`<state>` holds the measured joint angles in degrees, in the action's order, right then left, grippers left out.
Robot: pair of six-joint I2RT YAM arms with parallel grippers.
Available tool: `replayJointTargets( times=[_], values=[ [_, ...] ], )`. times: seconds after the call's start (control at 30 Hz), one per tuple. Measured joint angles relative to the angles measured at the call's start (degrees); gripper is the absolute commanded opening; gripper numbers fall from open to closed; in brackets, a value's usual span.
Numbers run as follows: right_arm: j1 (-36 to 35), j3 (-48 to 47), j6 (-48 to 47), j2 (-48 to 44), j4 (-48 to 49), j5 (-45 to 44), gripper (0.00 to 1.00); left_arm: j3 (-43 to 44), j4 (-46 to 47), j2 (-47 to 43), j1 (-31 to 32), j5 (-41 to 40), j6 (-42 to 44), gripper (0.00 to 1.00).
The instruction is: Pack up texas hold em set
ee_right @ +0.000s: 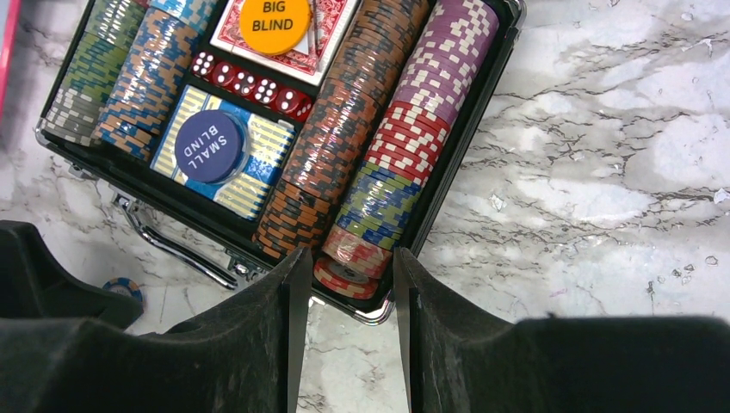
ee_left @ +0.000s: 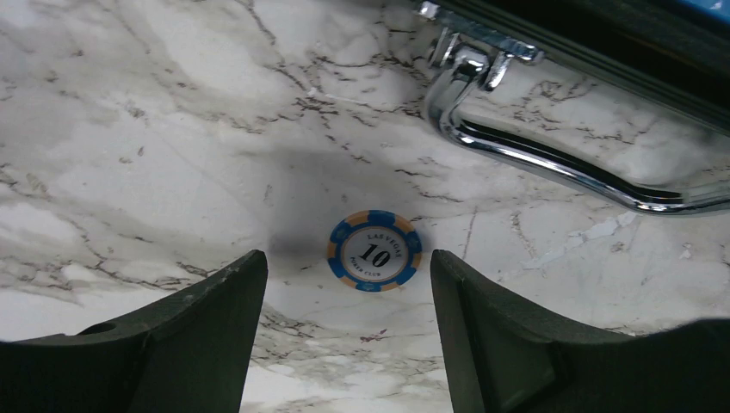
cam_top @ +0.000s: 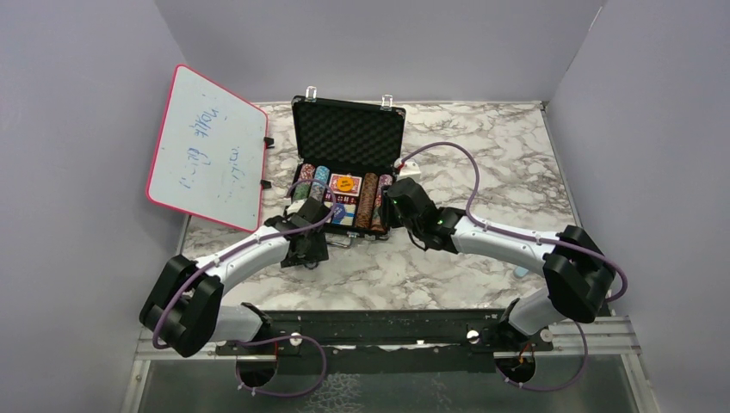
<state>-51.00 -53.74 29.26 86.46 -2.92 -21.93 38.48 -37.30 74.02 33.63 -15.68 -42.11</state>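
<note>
The black case of the texas hold em set lies open on the marble table, its lid standing up. Rows of striped chips, red dice, card decks, an orange button and a blue button fill it. A blue "10" chip lies flat on the table near the chrome handle. My left gripper is open just short of that chip, touching nothing. My right gripper stands open at the case's near right corner. A tilted red chip at the end of the row sits between its fingertips, with a gap on one side.
A pink-framed whiteboard leans against the left wall, close to the case. A small white cable mount on my right gripper shows by the case's right side. A small pale blue item is on the table near the right arm. Grey walls enclose three sides.
</note>
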Motion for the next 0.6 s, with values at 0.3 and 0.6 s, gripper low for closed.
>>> replayJointTargets(
  times=[0.3,0.6],
  values=[
    [0.02,0.0,-0.33,-0.76,0.0,-0.04,0.43,0.24,4.46,3.23,-0.63,3.65,2.05,0.56],
    [0.02,0.0,-0.35,-0.76,-0.02,-0.04,0.43,1.99,3.26,5.51,-1.05,3.72,2.34,0.5]
  ],
)
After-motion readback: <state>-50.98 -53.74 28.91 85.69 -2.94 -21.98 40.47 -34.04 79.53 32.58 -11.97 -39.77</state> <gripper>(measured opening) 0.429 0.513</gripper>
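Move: The last poker chip, the 10, lies almost under the left hand, about 1 cm ahead, 1 cm to the right and 2 cm lower. From that hand, the case handle is some 7 cm ahead and 8 cm to the right, and the small blind button inside the case roughly 14 cm ahead and 8 cm right. From the right hand, waiting above the case's near right corner, the chip is about 14 cm back, 20 cm left and 11 cm lower. The left fingers close in around the chip, from about three-quarters to half open, until both tips stand close beside its edges; whether they touch it yet can't be told. Meanwhile the hand shifts about 1.5 cm right and 1 cm forward to centre on the chip, sinking some 1 cm towards the table, fingers still pointing steeply down. ##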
